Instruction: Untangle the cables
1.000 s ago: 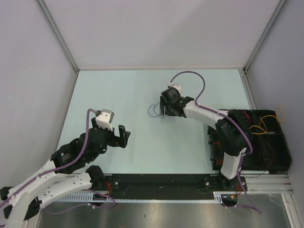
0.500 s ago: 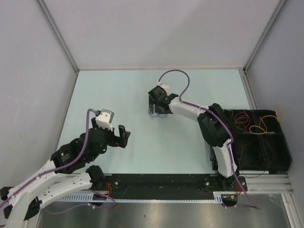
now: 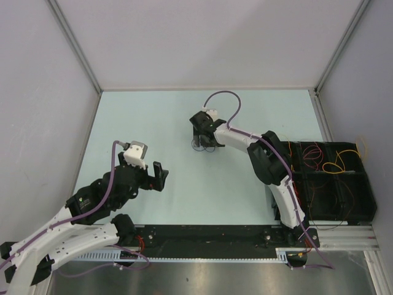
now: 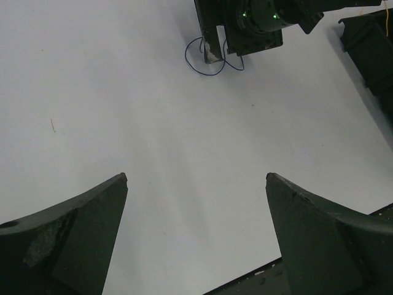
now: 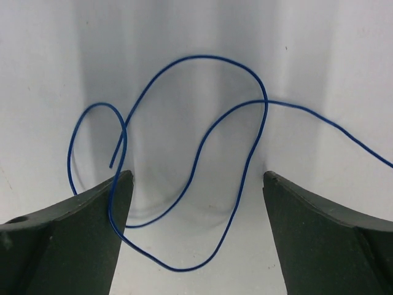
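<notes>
A thin dark blue cable [image 5: 202,57] lies in loose loops on the pale table. My right gripper [image 5: 196,175] hovers over it, open; the loops run between its fingers and one strand passes in front of the left fingertip [image 5: 116,190]. Nothing is gripped. From above, the right gripper [image 3: 204,141] is at the table's middle back, over the blue cable [image 3: 198,147]. The left wrist view shows the same cable [image 4: 186,56] under the right gripper [image 4: 222,54]. My left gripper [image 4: 196,178] is open and empty, over bare table at the near left [image 3: 158,175]. More cables, red and orange-yellow [image 3: 334,166], lie in a bin.
A black compartmented bin [image 3: 368,203] stands at the right edge beside the right arm's base. Grey walls close in the table on the left, back and right. A black rail [image 3: 202,233] runs along the near edge.
My right arm has swung left and its gripper now sits over the blue cable's loops with its jaws wider. The left arm has not moved.
</notes>
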`<state>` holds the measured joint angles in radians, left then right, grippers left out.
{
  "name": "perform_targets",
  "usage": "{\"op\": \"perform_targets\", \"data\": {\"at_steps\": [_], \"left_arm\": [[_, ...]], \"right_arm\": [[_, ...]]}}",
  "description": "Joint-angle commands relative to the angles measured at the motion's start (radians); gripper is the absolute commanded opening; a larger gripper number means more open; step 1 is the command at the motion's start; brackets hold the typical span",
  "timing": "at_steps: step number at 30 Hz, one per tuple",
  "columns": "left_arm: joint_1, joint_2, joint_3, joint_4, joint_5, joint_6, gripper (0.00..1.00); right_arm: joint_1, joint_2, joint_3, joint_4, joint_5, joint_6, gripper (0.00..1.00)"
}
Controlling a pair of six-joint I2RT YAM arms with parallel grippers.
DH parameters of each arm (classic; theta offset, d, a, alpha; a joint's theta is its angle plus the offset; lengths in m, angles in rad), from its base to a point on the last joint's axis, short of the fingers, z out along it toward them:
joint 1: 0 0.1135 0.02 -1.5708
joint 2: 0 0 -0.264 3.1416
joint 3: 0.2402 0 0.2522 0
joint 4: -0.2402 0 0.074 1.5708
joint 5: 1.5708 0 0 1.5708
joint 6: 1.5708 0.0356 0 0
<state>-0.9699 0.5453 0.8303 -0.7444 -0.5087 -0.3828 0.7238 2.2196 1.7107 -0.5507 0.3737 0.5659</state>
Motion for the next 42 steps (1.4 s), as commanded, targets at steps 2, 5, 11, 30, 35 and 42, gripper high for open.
{"op": "perform_targets", "data": {"at_steps": [2, 5, 11, 30, 35, 42], "left_arm": [[0.011, 0.002, -0.003, 0.019, 0.009, 0.018, 1.00], [0.014, 0.004, -0.003, 0.020, 0.012, 0.018, 1.00], [0.017, 0.007, -0.003, 0.022, 0.016, 0.021, 1.00], [0.027, -0.001, -0.005, 0.027, 0.019, 0.025, 1.00], [0.025, -0.011, -0.007, 0.027, 0.024, 0.024, 1.00], [0.027, -0.016, -0.008, 0.028, 0.025, 0.025, 1.00]], "right_arm": [[-0.012, 0.054, 0.070, -0.032, 0.034, 0.006, 0.84], [-0.015, 0.074, 0.092, -0.051, 0.044, 0.008, 0.70], [-0.015, 0.100, 0.104, -0.069, 0.042, 0.008, 0.12], [-0.018, -0.351, -0.140, -0.052, 0.136, -0.031, 0.00], [-0.034, -0.518, -0.215, -0.080, 0.168, -0.032, 0.00], [-0.056, -0.687, -0.253, -0.140, 0.220, -0.035, 0.00]]}}
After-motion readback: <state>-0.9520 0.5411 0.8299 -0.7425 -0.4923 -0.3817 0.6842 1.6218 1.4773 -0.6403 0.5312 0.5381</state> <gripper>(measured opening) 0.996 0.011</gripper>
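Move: The blue cable lies on the table right under the open right fingers, its middle about 1 cm ahead and 1 cm below, loops between and around the fingertips. From that hand the black bin's middle is roughly 43 cm to the right and 14 cm back, with the yellow cable in it about 47 cm right and 8 cm back. From the idle left hand the blue cable lies some 24 cm ahead, 16 cm right and 22 cm below. The right hand slides about 2 cm forward, staying low over the table, while its wide-open fingers shut fully and pinch the blue cable's loops. After a short pause it draws back and to its right near the table, then rises fast to some 18 cm up, carrying the cable towards the black bin and ending about 9 cm right of where it began and a little back, the fingers tilting up roughly 15 to 20 degrees and keeping their pinch. ##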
